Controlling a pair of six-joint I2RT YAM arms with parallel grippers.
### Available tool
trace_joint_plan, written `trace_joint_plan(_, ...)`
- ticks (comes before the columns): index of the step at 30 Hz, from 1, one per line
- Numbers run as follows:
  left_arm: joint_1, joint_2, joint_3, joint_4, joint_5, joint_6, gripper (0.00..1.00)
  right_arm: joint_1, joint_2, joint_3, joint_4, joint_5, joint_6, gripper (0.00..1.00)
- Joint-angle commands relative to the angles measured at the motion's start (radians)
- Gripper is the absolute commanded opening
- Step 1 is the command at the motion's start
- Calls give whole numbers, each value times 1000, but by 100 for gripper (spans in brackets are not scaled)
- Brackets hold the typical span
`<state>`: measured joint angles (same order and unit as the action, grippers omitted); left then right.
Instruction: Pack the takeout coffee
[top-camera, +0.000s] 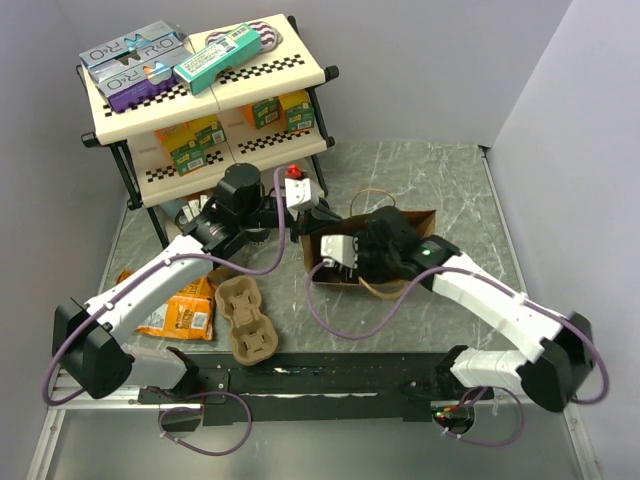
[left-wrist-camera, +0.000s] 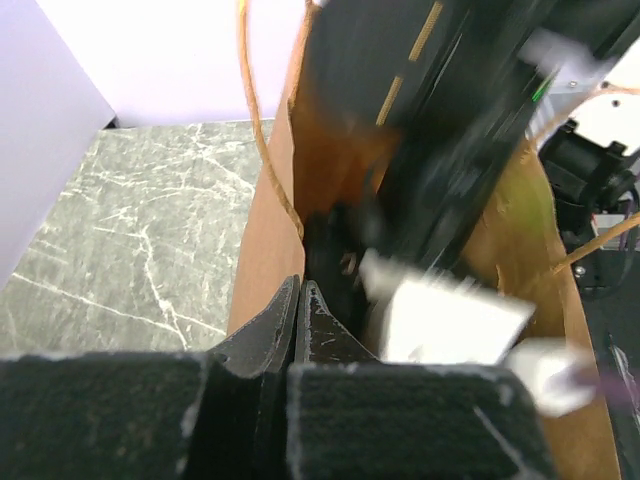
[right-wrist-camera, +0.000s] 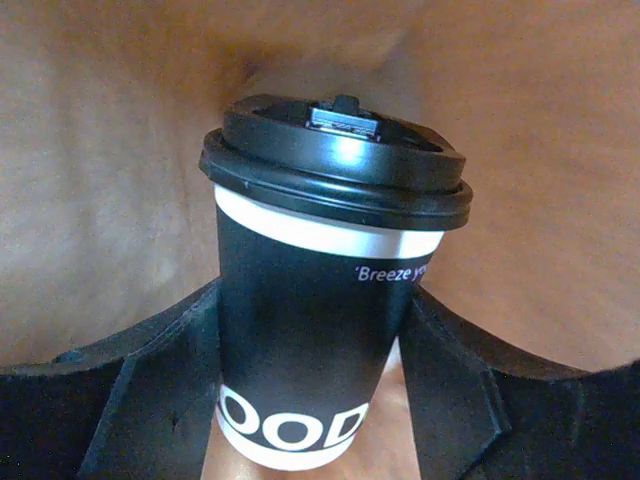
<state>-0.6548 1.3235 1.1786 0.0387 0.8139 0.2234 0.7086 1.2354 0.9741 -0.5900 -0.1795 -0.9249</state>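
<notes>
The takeout coffee (right-wrist-camera: 320, 300) is a paper cup with a black wall, white bands, white lettering and a round black lid (right-wrist-camera: 335, 160). It is held off the bottom inside the brown paper bag (right-wrist-camera: 100, 150). My right gripper (right-wrist-camera: 310, 320) reaches down into the bag (top-camera: 420, 218), with one finger on each side of the cup wall, shut on it. In the top view my right wrist hides the cup. My left gripper (left-wrist-camera: 298, 290) is shut on the bag's left edge (left-wrist-camera: 265, 260), at the bag's left corner (top-camera: 318, 222).
A brown pulp cup carrier (top-camera: 248, 318) and an orange snack packet (top-camera: 185, 310) lie at the near left. A two-tier shelf rack (top-camera: 200, 90) with boxes stands at the back left. The right arm (left-wrist-camera: 450, 130) fills the bag's mouth.
</notes>
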Motion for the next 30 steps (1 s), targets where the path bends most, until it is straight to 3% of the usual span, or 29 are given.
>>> trace_joint_plan(1, 6, 26, 36, -36, -62, 11, 1, -6, -135, 130, -102, -78, -8, 60)
trace_joint_plan(7, 52, 86, 79, 9, -68, -174, 2, -6, -255, 201, -169, -109, 3, 61)
trace_joint_plan(12, 107, 128, 105, 58, -22, -347, 35, -8, -316, 253, -177, -98, 50, 61)
trace_joint_plan(13, 116, 126, 111, 73, -12, -375, 49, -8, -321, 271, -171, -91, 63, 61)
trace_joint_plan(16, 149, 115, 125, 170, 14, -505, 68, -11, -327, 334, -142, -77, 121, 61)
trace_joint_plan(18, 162, 103, 165, 208, 28, -580, 76, -20, -326, 379, -108, -78, 161, 62)
trace_joint_plan(19, 164, 100, 183, 216, 37, -599, 85, -27, -323, 394, -97, -83, 173, 62)
trace_joint_plan(21, 165, 82, 241, 213, 63, -628, 87, -50, -318, 440, -77, -101, 207, 63)
trace_joint_plan(25, 165, 39, 312, 158, 174, -583, 98, -90, -304, 506, -76, -158, 245, 64)
trace_joint_plan(27, 167, 8, 332, 110, 238, -483, 99, -106, -304, 535, -97, -193, 248, 64)
trace_joint_plan(30, 164, -21, 380, -84, 315, -301, 100, -104, -327, 560, -142, -267, 271, 64)
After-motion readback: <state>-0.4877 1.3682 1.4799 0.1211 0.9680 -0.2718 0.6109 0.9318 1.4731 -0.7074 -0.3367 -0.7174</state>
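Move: The right hand, deep in the paper bag, already grips the lidded coffee; the bag's mouth centre lies about 15 cm above it, some 5 cm back and 3 cm right. The shut left fingers are at the bag's far-left rim, with the mouth centre about 5 cm back and 6 cm right. From the left hand, the paper cups stand some 10 cm ahead and 16 cm left, the cup carrier 8 cm back and 17 cm left, both well below. Right lifts the held coffee some 28 cm from the bag; left moves forward, opens off the rim, rises. ##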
